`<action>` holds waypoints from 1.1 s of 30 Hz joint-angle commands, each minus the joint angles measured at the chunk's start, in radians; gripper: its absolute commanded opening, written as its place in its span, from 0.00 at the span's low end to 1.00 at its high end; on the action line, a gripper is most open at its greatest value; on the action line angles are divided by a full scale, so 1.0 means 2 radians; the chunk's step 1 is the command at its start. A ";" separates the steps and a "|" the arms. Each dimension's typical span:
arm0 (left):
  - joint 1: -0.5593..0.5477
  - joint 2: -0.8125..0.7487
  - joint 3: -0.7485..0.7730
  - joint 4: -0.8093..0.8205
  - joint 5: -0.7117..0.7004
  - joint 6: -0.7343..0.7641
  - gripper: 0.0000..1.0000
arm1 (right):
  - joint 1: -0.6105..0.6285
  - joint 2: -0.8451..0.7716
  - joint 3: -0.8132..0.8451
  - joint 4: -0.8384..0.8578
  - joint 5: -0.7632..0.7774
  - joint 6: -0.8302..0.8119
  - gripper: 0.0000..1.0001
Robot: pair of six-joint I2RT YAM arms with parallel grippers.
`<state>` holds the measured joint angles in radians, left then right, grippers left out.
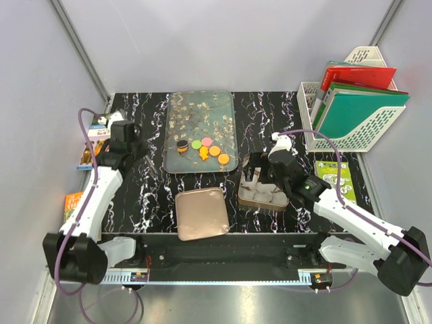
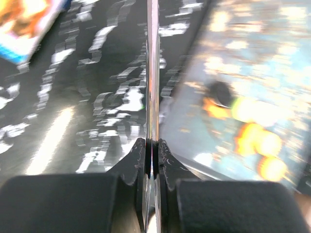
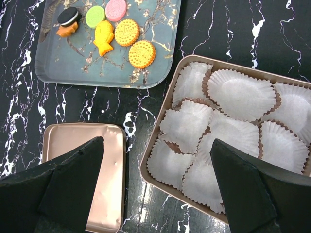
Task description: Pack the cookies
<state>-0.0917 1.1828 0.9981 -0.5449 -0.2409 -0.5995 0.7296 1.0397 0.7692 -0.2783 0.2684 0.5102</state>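
The cookies [image 1: 202,150] lie in a cluster on the blue-grey patterned tray [image 1: 200,108]: a dark brown sandwich [image 3: 69,16], a green round [image 3: 95,15], a pink round [image 3: 116,9], an orange fish [image 3: 104,38] and two orange rounds [image 3: 127,32]. In the left wrist view they are a blur [image 2: 252,131]. The rose-gold tin [image 3: 160,145] holds several white paper cups [image 3: 240,93]. My right gripper [image 3: 158,165] hangs open above the tin's left edge [image 1: 260,177]. My left gripper [image 2: 152,143] [image 1: 143,159] is shut on a thin shiny metal strip [image 2: 153,73], left of the tray.
The rose-gold lid [image 1: 200,213] lies at the front, left of the tin. A white file rack with red and green folders [image 1: 354,101] stands back right, with a green booklet [image 1: 335,179] below it. Picture books [image 1: 94,138] lie along the table's left edge.
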 commanded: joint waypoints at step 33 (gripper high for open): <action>-0.163 0.137 0.181 -0.116 0.087 0.136 0.13 | 0.000 -0.015 0.014 -0.013 0.025 0.009 1.00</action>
<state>-0.4000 1.4879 1.3251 -0.7769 -0.0299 -0.3576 0.7296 1.0142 0.7853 -0.3111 0.2974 0.5190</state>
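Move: Some 13 cm to the left hand's right, 9 cm ahead and 17 cm below lies the black sandwich cookie on the green tray. At about that same depth, the green round cookie is 18 cm to the hand's right and 9 cm ahead; the yellow fish cookie is 21 cm right and 6 cm ahead. From the right hand the sandwich cookie is roughly 25 cm left, 14 cm ahead and 16 cm below. Swinging about 14 cm to the right towards the cookies on the green tray, the left hand keeps its grip on the slim metal tool. It rises a little at first, then sinks slightly below its starting height. On the way the wrist turns some 35 degrees clockwise and the fingers tip further down. ##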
